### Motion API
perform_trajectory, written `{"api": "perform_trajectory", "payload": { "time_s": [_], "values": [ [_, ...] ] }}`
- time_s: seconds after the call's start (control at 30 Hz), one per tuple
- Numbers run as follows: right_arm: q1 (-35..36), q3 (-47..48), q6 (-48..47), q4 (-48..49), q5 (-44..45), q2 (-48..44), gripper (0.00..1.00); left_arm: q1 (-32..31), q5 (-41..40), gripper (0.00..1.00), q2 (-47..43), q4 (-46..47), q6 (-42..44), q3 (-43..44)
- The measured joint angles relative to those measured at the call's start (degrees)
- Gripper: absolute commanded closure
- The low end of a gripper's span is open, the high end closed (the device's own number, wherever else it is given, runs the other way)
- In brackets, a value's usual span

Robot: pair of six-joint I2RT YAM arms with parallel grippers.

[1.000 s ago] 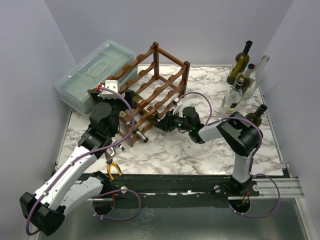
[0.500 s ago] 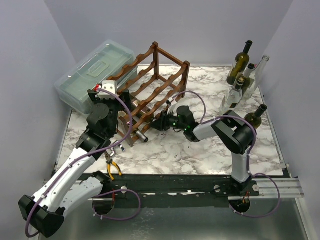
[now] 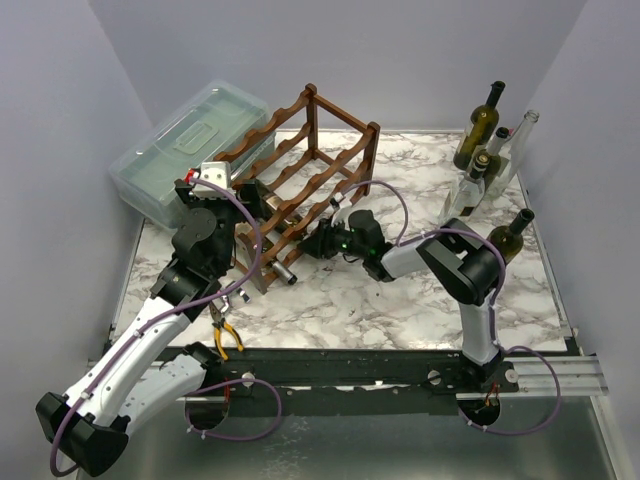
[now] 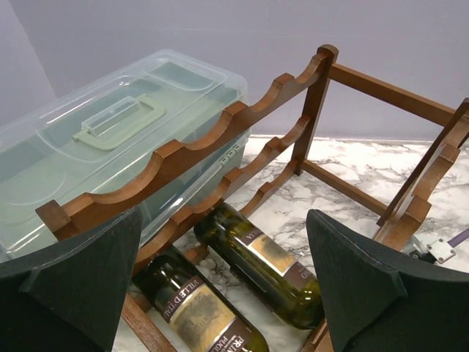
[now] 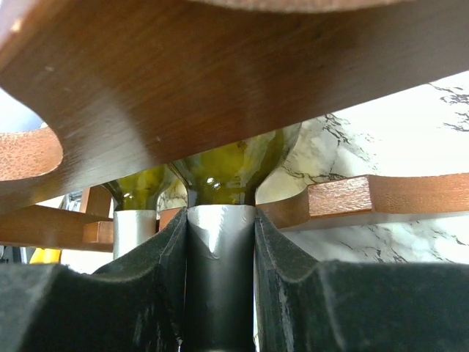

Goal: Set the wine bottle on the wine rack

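Note:
The dark reddish-brown wine rack (image 3: pixel 305 165) stands at the back middle of the marble table. Two green wine bottles lie side by side in its lowest tier (image 4: pixel 264 265) (image 4: pixel 196 312). My right gripper (image 3: pixel 327 240) is at the rack's near right side. It is shut on the silver-foiled neck (image 5: pixel 220 253) of one bottle, under a scalloped rail (image 5: pixel 183 88). The other bottle's neck (image 5: pixel 135 229) shows to its left and sticks out of the rack (image 3: pixel 284 274). My left gripper (image 3: pixel 243 203) hovers open over the rack's left end (image 4: pixel 223 293), holding nothing.
A translucent lidded plastic box (image 3: pixel 188 150) sits left of the rack. Several upright bottles (image 3: pixel 482 150) stand at the back right, one more (image 3: pixel 513 235) nearer the right edge. Yellow-handled pliers (image 3: pixel 226 337) lie near the front left.
My right gripper has moved left toward the rack, sliding the bottle further in. My left gripper has stayed in place over the rack.

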Motion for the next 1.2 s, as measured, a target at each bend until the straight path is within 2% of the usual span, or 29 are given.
{"api": "perform_trajectory", "payload": {
  "time_s": [0.2, 0.33, 0.47, 0.83, 1.03, 1.2],
  "values": [
    [0.4, 0.8, -0.1, -0.1, 0.9, 1.1, 0.56, 0.0, 0.3, 0.06, 0.0, 0.0, -0.6, 0.0],
    [0.9, 0.9, -0.6, 1.1, 2.7, 1.2, 0.44, 0.0, 0.3, 0.07, 0.0, 0.0, -0.8, 0.0],
    [1.0, 0.8, -1.1, 2.0, 4.4, 1.0, 0.39, 0.0, 0.3, 0.07, 0.0, 0.0, -1.0, 0.0],
    [1.0, -3.8, -2.6, 1.5, 8.1, -3.7, 0.36, 0.0, 0.5, 0.07, 0.6, -1.2, -1.5, 0.0],
    [1.0, -7.1, -4.6, -1.0, 10.1, -7.6, 0.36, 0.0, 0.9, 0.03, 0.6, -1.8, -1.5, 0.0],
    [1.0, -9.0, -7.6, -7.2, 11.7, -13.9, 0.34, 0.0, 2.3, 0.01, 0.2, -2.8, -1.4, 0.0]
  ]
}}
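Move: My right hand is closed on the neck of the wine bottle lying in the lower part of the rack; the bottle's middle is about 8 cm ahead and 9 cm to the left, roughly level. The bottle already racked beside it is some 15 cm left and 1 cm ahead. The rack's middle lies about 11 cm ahead, 8 cm left and 6 cm higher. From my left hand, the held bottle is roughly 7 cm ahead, 9 cm right and 27 cm below. I open my right fingers and let go of the foil-covered neck, easing about a centimetre forward as they part. Then I draw the hand off to the right, some 6 cm away from the neck and the rack's front rails, with a little back and upward travel, while the wrist swings slightly clockwise. ##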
